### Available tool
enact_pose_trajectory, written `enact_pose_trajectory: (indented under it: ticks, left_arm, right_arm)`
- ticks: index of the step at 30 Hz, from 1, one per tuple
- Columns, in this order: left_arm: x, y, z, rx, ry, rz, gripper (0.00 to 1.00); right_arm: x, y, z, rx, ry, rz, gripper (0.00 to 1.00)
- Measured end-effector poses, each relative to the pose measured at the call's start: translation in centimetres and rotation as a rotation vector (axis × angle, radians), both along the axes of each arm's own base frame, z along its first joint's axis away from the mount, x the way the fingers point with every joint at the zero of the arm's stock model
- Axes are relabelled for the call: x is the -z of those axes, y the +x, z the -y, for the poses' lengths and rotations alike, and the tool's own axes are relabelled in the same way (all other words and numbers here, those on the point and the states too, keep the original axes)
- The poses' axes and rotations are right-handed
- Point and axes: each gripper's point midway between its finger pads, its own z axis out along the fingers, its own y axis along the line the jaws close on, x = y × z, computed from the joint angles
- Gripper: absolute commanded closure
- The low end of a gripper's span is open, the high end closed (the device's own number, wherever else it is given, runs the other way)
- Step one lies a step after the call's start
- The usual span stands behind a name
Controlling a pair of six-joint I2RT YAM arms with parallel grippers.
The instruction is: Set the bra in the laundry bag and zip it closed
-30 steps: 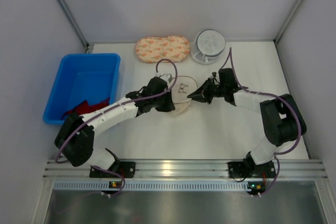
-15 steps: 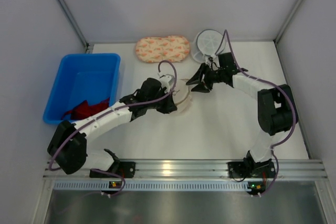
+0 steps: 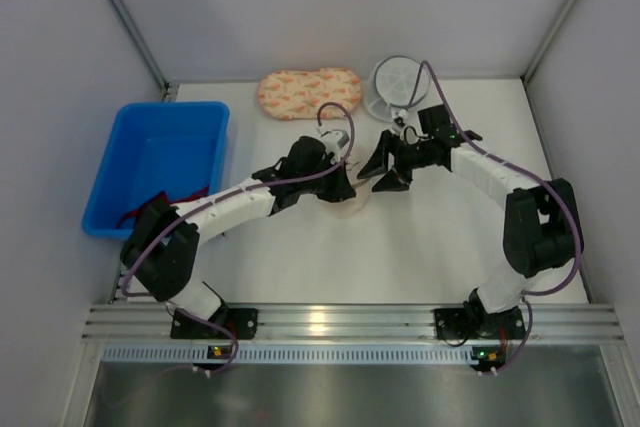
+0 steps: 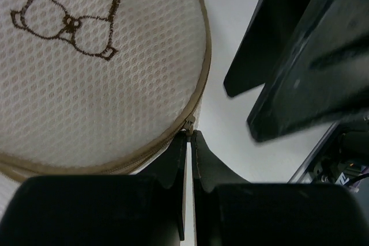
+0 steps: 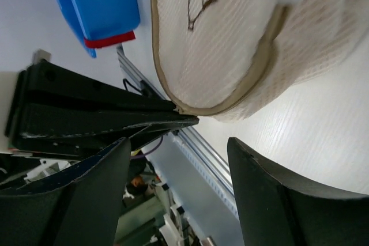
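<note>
The laundry bag (image 4: 98, 67) is a round beige mesh dome with a small dark bra drawing on it. It lies mid-table and is mostly hidden under my left gripper (image 3: 345, 187) in the top view; only a beige edge (image 3: 355, 203) shows. My left gripper (image 4: 189, 133) is shut on the zipper pull (image 4: 189, 123) at the bag's rim. My right gripper (image 3: 378, 177) is open and empty, just right of the bag (image 5: 230, 44), not touching it. The bra is not in view.
A blue bin (image 3: 160, 162) with a red cloth (image 3: 140, 212) stands at the left. A peach floral pouch (image 3: 308, 92) and a white round ribbed container (image 3: 398, 85) lie at the back. Grey walls close in the table on three sides.
My left gripper has moved right and toward the back along the bag's rim and now covers most of the bag. My right gripper lifted away toward the back, then came partway back, still open.
</note>
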Motion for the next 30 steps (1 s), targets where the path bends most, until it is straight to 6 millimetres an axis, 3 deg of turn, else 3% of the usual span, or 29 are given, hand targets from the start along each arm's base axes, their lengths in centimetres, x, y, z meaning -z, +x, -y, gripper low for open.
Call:
enact_pose_trajectory:
  ticks: [5, 9, 10, 13, 15, 16, 18, 24, 27, 28, 30]
  left_arm:
    - [-1.4, 0.6, 1.6, 0.014, -0.043, 0.028, 1.0]
    - [-1.2, 0.6, 1.5, 0.013, -0.035, 0.026, 1.0]
    - [-1.2, 0.6, 1.4, 0.008, -0.033, 0.028, 1.0]
    - [-1.0, 0.6, 1.1, 0.0, -0.027, 0.028, 1.0]
    - [-0.8, 0.1, 0.8, 0.003, -0.025, 0.022, 1.0]
    - [-0.8, -0.2, 0.7, 0.005, -0.026, 0.021, 1.0]
    - [-1.0, -1.0, 0.4, 0.013, -0.033, 0.02, 1.0]
    - [-1.4, -1.7, 0.3, 0.021, -0.046, 0.018, 1.0]
    - [-1.4, -1.8, 0.4, 0.023, -0.047, 0.016, 1.0]
    - [-1.3, -1.9, 0.4, 0.026, -0.047, 0.016, 1.0]
    - [-1.3, -2.1, 0.6, 0.033, -0.046, 0.015, 1.0]
  right_arm:
    - [0.4, -2.6, -2.2, -0.086, 0.003, -0.017, 0.39]
    - [0.9, -2.4, -2.3, -0.092, -0.002, -0.038, 0.62]
    - [1.2, -2.3, -2.3, -0.088, -0.007, -0.046, 0.72]
    - [1.7, -2.2, -2.0, -0.075, -0.024, -0.065, 0.78]
    - [1.9, -2.0, -1.8, -0.064, -0.036, -0.063, 0.74]
    - [2.0, -1.9, -1.7, -0.057, -0.043, -0.062, 0.55]
    - [2.3, -1.6, -1.4, -0.04, -0.058, -0.06, 0.43]
    - [2.4, -0.9, -0.8, -0.013, -0.068, -0.057, 0.42]
    - [2.6, -0.8, -0.9, -0.01, -0.066, -0.063, 0.55]
    - [2.7, -0.8, -0.9, -0.01, -0.065, -0.067, 0.73]
    - [3.0, -0.7, -1.1, -0.013, -0.064, -0.076, 0.95]
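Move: The laundry bag's zip edge, next for the right hand's open fingers, lies about 1 cm back, 2 cm left and 3 cm below it. The zip pull, already pinched in the left fingers, is some 3 cm back, 5 cm left and 3 cm below. The grey hat lies roughly 20 cm ahead and 5 cm right, 12 cm lower. From the left hand, that edge sits about 2 cm ahead and 3 cm right, 1 cm up. Right hand sinks about 3 cm, closes, reopens, closes on the bag edge; left, pull still pinched, backs 2 cm. ##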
